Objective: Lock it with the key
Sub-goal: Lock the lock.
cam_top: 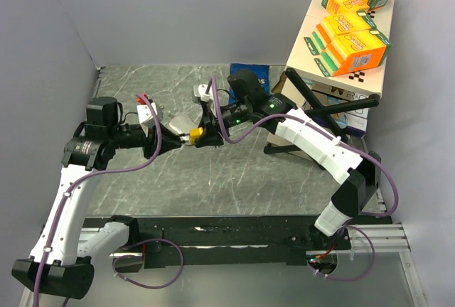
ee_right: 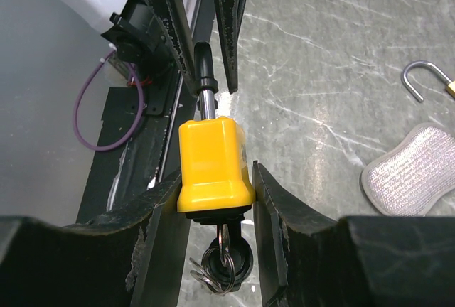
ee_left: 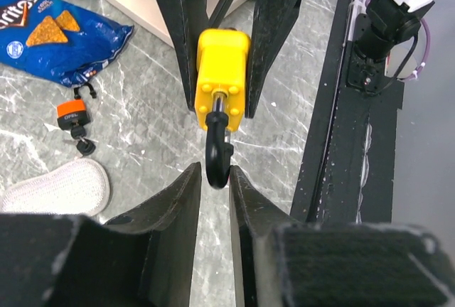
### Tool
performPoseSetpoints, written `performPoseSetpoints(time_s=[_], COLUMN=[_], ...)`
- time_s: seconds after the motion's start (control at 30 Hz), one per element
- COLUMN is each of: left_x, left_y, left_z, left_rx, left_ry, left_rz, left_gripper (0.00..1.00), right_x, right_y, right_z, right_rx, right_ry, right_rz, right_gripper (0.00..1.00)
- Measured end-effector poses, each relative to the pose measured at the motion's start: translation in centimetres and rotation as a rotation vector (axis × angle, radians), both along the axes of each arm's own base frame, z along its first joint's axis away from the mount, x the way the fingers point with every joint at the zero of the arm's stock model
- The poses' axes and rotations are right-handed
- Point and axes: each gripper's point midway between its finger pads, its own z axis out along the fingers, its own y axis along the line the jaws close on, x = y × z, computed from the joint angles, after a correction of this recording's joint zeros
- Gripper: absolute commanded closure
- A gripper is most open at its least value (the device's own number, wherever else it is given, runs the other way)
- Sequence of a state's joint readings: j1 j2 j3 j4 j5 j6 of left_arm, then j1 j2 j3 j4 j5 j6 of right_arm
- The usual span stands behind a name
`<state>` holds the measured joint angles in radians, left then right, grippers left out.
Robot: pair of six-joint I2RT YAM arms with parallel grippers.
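Observation:
A yellow padlock [ee_right: 213, 165] is held above the table, and my right gripper [ee_right: 217, 173] is shut on its body from both sides. The key [ee_right: 226, 264], black-headed and carrying a metal ring, sticks out of the lock's underside between the right fingers. The padlock's black shackle [ee_left: 217, 158] points toward my left gripper [ee_left: 215, 172], whose fingertips close on the shackle's bend. In the top view the padlock [cam_top: 195, 134] hangs mid-table between the left gripper [cam_top: 181, 138] and the right gripper [cam_top: 206, 133].
A blue chip bag [ee_left: 50, 30] lies at the back. Near it are a small orange padlock with keys [ee_left: 71, 115] and a white scouring pad [ee_left: 57, 190]. A silver shackle [ee_right: 419, 83] shows at the edge. Stacked boxes [cam_top: 341, 37] and a black stand [cam_top: 320, 108] fill the back right.

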<state>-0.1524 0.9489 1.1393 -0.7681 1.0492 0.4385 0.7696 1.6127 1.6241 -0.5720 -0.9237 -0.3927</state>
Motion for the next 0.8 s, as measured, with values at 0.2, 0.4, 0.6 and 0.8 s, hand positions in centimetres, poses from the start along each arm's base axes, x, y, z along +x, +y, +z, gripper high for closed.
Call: performPoseSetpoints(time_s=[0.2,0.4,0.6,0.8], left_x=[0.0,0.0,0.0,0.1], left_y=[-0.3,-0.6,-1.3,-2.1], left_z=[0.4,0.6,0.5,-0.2], left_rx=[-0.014,-0.021,-0.037,-0.062], left_ry=[-0.007,-0.003,0.018,0.05], left_rz=[-0.007,-0.009,-0.009,-0.006], left_gripper=[0.77,0.99,0.99,0.99], right_x=[0.0,0.0,0.0,-0.1], right_y=[0.0,0.0,-0.2,-0.7], right_z=[0.0,-0.1,-0.2,-0.8], right_rx=[-0.008,-0.012,-0.021,-0.048], right_ry=[0.001,0.002,0.011,0.042], right_rz=[-0.004,-0.006,-0.009,-0.019], right_gripper=[1.0,1.0,1.0,1.0])
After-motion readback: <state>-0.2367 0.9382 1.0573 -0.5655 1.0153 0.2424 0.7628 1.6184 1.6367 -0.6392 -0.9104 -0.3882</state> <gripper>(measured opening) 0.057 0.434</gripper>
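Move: The yellow lock is held in the right gripper, its body about 4 cm to the right of the left hand, 1 cm ahead and at its height; the black bow of its shackle already stands between the part-open left fingertips. The body's middle is only some 2 cm left of the right hand. On the table, about 27 cm below the left hand, the white sponge lies roughly 21 cm ahead and 2 cm left, the orange lock about 23 cm ahead and 9 cm right. Close the left fingertips almost shut at the bow of the shackle, then push them about 2 cm to the right, straight at the yellow lock's body, tilting the hand down only slightly, to drive the shackle in. Keep the right gripper clamped on the body as a backstop; it shifts just under 1 cm right and as much down. ##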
